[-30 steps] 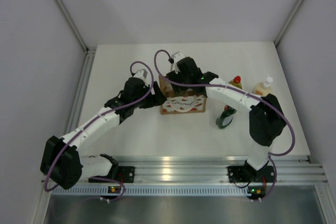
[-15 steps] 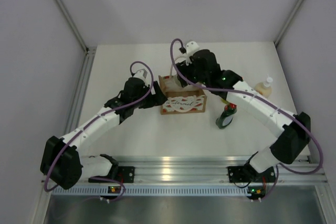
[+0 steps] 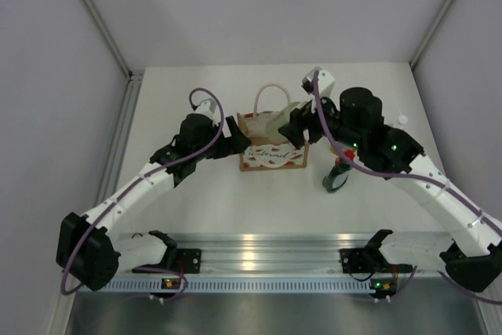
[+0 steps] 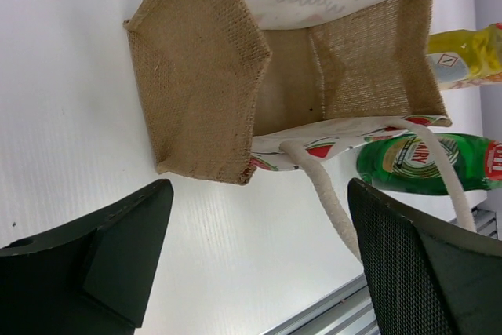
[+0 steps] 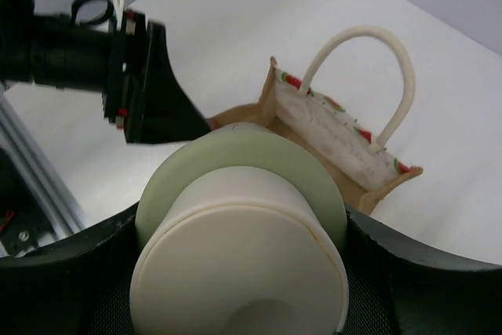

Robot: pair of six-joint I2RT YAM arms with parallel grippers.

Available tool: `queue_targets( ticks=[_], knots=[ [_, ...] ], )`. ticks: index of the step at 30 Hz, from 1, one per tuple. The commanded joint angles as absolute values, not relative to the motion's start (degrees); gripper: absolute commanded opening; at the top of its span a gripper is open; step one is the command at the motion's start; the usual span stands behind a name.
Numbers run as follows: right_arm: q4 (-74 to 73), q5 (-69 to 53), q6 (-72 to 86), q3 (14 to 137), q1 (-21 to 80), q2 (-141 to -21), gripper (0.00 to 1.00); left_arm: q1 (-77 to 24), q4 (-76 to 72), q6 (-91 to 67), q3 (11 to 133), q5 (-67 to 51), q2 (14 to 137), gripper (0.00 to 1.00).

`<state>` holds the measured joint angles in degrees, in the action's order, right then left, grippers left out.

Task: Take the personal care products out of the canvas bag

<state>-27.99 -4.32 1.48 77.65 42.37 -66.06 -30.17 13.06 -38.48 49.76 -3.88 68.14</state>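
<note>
The canvas bag [image 3: 273, 151] stands mid-table; in the left wrist view the canvas bag [image 4: 235, 76] looks empty inside. My right gripper [image 3: 293, 125] is shut on the pale green bottle [image 3: 281, 120] with the white cap [image 5: 239, 272] and holds it above the bag's right end. My left gripper [image 3: 235, 140] is open beside the bag's left side, not touching it. The dark green bottle [image 3: 337, 176] stands right of the bag and also shows in the left wrist view [image 4: 423, 164]. The yellow-green bottle [image 4: 467, 56] is behind it. The peach bottle is mostly hidden by my right arm.
A grey metal rail [image 3: 267, 245] runs along the near table edge. White walls enclose the table on the left, back and right. The bag's cream handle [image 3: 271, 96] sticks up behind the held bottle.
My right arm has risen and drawn back to the right, lifting the pale green bottle up out of the bag. My left gripper has stayed beside the bag.
</note>
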Motion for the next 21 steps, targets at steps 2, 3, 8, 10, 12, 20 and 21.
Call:
queue_targets(
  ticks=[2, 3, 8, 10, 12, 20, 21],
  knots=[
    [-26.5, -9.8, 1.0, 71.6, 44.4, -57.7, 0.00, -30.3, 11.9, -39.4, 53.3, -3.3, 64.0, 0.98],
    [-26.5, -8.9, 1.3, 70.0, 44.5, -56.4, 0.00, -30.3, 12.0, -39.7, 53.4, -3.0, 63.7, 0.98],
    [-26.5, -4.7, 4.9, 59.7, 44.8, -48.5, 0.00, -30.4, 13.0, -40.6, 52.8, -1.1, 60.7, 0.98],
    [-26.5, -4.0, 6.0, 55.9, 44.8, -46.9, 0.00, -30.3, 13.4, -40.5, 52.5, -0.6, 59.7, 0.98],
    [-26.3, -4.3, 7.1, 53.6, 45.0, -45.8, 0.00, -30.3, 14.6, -40.1, 52.0, -0.7, 58.5, 0.98],
    [-20.5, -2.6, 10.9, 43.0, 47.7, -47.0, 0.00, -30.3, 19.5, -37.3, 49.9, 4.4, 53.9, 0.98],
    [-18.2, -2.3, 11.4, 41.5, 48.7, -47.2, 0.00, -30.3, 20.2, -37.2, 49.7, 4.6, 53.2, 0.98]
  ],
)
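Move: The right hand holds the pale green bottle; the clear table spot for it lies about 10 cm back, 6 cm right and 33 cm below. The canvas bag is roughly 9 cm ahead and 4 cm left, 27 cm below; the dark green bottle 2 cm back, 16 cm right, 25 cm below. From the left hand that spot is some 15 cm back, 18 cm right, 17 cm below. Still gripping the pale bottle, the right hand lowers about 20 cm, backing from the bag; the left hand rises. ##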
